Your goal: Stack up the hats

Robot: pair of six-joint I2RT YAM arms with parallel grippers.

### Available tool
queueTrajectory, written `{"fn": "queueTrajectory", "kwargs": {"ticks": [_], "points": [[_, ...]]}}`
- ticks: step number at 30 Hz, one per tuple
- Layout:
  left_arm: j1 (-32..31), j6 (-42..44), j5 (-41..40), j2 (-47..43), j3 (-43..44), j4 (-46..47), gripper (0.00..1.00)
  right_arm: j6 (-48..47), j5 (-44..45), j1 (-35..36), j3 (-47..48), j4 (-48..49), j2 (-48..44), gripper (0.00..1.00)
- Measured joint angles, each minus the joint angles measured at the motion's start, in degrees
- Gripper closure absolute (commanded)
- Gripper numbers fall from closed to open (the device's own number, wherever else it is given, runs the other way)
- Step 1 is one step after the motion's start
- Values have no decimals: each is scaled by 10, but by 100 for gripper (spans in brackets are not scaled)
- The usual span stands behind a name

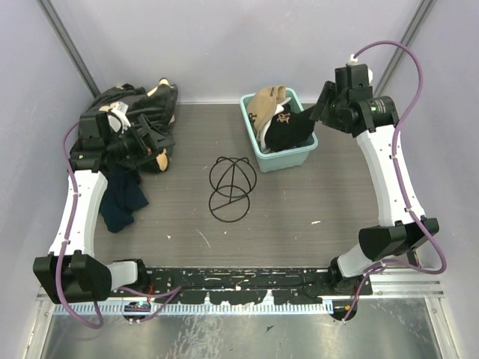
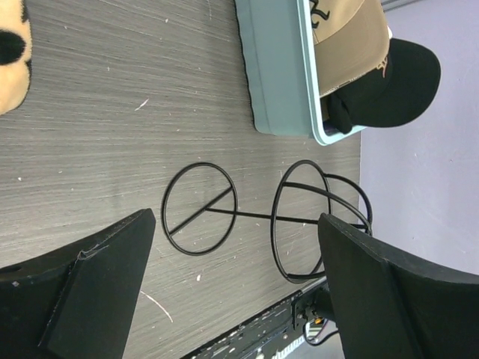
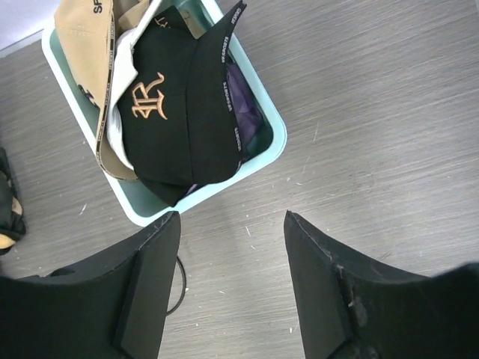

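Observation:
The hats lie piled in a teal bin [image 1: 258,149] at the back of the table. On top, a black cap [image 3: 172,112] with an orange logo hangs its brim over the rim. Beside it lies a tan cap [image 3: 82,45]. A white cap [image 3: 123,112] and a purple one [image 3: 243,97] peek out underneath. My right gripper [image 3: 232,221] hovers open just off the bin's right side [image 1: 320,103], nothing between its fingers. At the far left, my left gripper [image 1: 157,140] stands wide open over the clothes and faces the bin [image 2: 273,67], holding nothing.
A black wire hat stand [image 1: 232,187] sits on the table centre, also seen between the left fingers [image 2: 202,209]. A heap of black flowered fabric [image 1: 138,101] and dark navy clothing [image 1: 123,202] lies at the left. Grey walls close off the back and sides.

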Motion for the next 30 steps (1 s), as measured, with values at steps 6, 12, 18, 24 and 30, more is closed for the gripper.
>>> {"fn": "queueTrajectory", "kwargs": {"ticks": [6,12,18,24,30], "points": [[-3,4,4,0,0,0,2,-21,-77,-59,-7,37,27,38],[-3,15,10,3,0,-4,2,-31,-125,-82,-7,90,91,40],[-3,26,13,6,7,-9,2,-32,-153,-85,8,123,157,66],[-3,36,12,15,19,-15,2,-27,-191,-86,38,140,202,99],[-3,39,13,28,21,-16,2,-28,-203,-83,75,129,204,99]]}}
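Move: The black hat sits on top in the basket, its middle about 11 cm ahead of the right hand, 6 cm to the left and 13 cm below. The tan hat is roughly 7 cm farther left and 6 cm farther out than the black hat. The wire stand is some 25 cm to the right hand's left and 9 cm back, about 17 cm below. From the left hand, the black hat lies about 35 cm to the right and 13 cm ahead, 7 cm lower. Forward and down goes the right hand, about 11 cm out and 9 cm down with half-open fingers, to the right-hand brim of the black hat. There the fingers shut on the brim and pinch it, and the hand rises about 2 cm, easing slightly left as the wrist turns a little counter-clockwise. ##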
